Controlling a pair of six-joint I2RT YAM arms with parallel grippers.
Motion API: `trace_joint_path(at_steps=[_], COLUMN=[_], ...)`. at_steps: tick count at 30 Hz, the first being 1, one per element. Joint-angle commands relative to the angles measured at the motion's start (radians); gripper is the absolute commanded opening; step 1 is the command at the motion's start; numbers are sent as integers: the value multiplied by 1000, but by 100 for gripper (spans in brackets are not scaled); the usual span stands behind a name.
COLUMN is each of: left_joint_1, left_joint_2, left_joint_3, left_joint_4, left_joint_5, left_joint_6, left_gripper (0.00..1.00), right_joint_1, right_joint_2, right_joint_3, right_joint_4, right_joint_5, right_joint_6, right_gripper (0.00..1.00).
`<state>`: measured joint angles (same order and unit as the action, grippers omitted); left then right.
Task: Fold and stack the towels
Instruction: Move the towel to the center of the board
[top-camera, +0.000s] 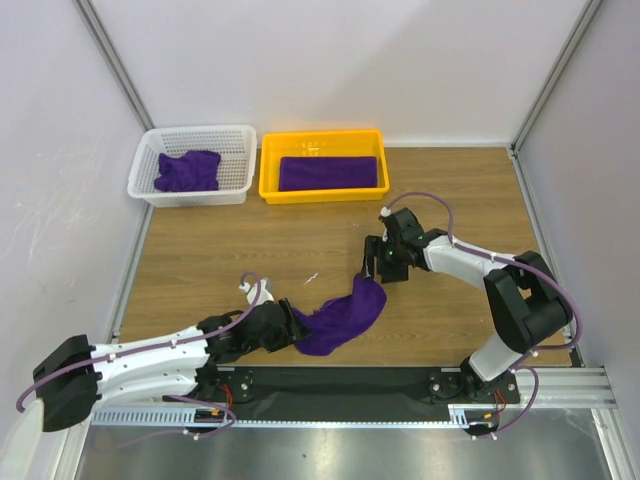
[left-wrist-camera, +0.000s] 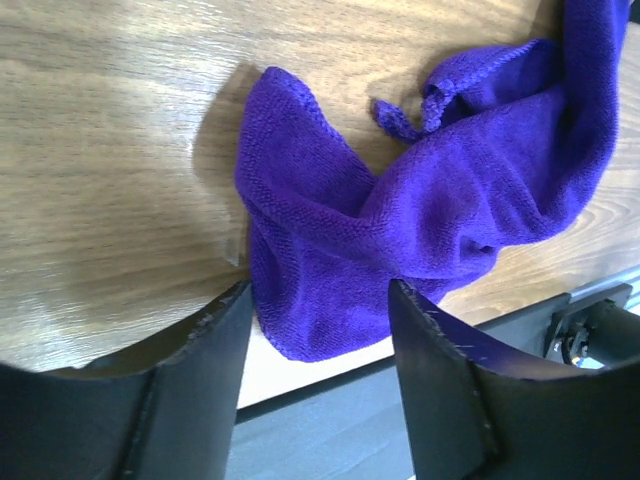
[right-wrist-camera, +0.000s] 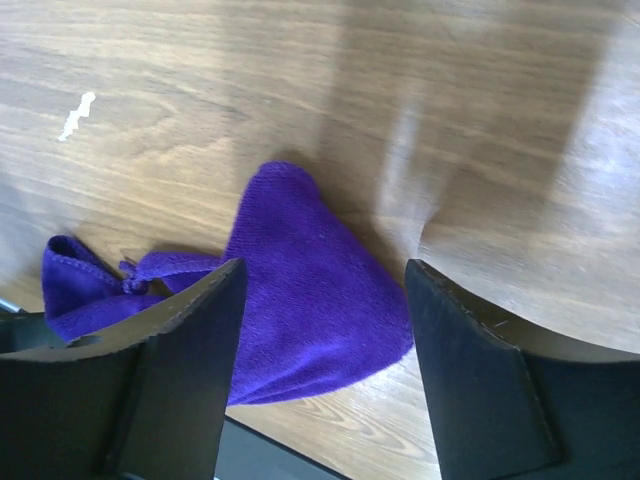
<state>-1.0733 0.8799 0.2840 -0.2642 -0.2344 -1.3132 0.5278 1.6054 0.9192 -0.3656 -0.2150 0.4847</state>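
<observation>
One crumpled purple towel (top-camera: 342, 314) lies on the wooden table near its front edge. My left gripper (top-camera: 291, 326) is low at the towel's near-left end. In the left wrist view that gripper (left-wrist-camera: 320, 305) is open, its fingers (left-wrist-camera: 205, 345) straddling a towel corner (left-wrist-camera: 330, 290) without pinching it. My right gripper (top-camera: 373, 272) is at the far-right end. It (right-wrist-camera: 320, 285) is also open, with the towel's rounded end (right-wrist-camera: 310, 300) between its jaws. A second towel (top-camera: 186, 170) lies bunched in the white basket (top-camera: 238, 135). A third towel (top-camera: 330, 172) lies folded flat in the yellow tray (top-camera: 320, 136).
The basket and the tray stand side by side at the back of the table. A black rail (top-camera: 340, 385) runs along the front edge just below the crumpled towel. A small white scuff (right-wrist-camera: 75, 115) marks the wood. White walls close in both sides.
</observation>
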Motion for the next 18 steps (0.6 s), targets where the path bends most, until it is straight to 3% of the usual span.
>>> trace_joint_path(at_steps=[1, 6, 12, 15, 18], left_joint_1=[-8, -8, -8, -8, -8], left_joint_2=[11, 22, 40, 44, 18], left_joint_3=[-2, -9, 44, 104, 190], left_joint_4=[-12, 3, -21, -98, -248], left_joint_5=[-40, -88, -146, -192, -247], left_joint_6=[-17, -37, -12, -9, 3], left_gripper=[60, 46, 26, 0, 0], right_joint_1=[14, 15, 15, 15, 14], right_joint_2=[13, 21, -38, -74, -128], right_joint_3=[1, -51, -60, -36, 9], right_joint_4=[71, 128, 140, 96, 21], right_joint_5=[-21, -50, -60, -28, 26], right_joint_6=[-15, -3, -1, -9, -14], right_gripper=[69, 53, 26, 0, 0])
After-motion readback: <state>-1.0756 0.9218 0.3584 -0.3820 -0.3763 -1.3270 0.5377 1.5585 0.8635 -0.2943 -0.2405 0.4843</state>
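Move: The towel lies crumpled on the table between my hands. Its left end sits right between my left fingers, just 1 cm forward, 1 cm left and 2 cm below. Its right end is between my right fingers, some 1 cm back, level sideways and 2 cm down. A white mark on the table is about 10 cm ahead and 2 cm right of my left hand; the yellow tray stands some 25 cm ahead and 10 cm left of my right hand. I shut both grippers from well open to fully closed, pinching the towel's left end with my left hand and its right end with my right. Both hands sink about 1 cm as they close and come up again at the very end; meanwhile my left hand eases about 2 cm forward and 2 cm left, my right stays nearly in place. ##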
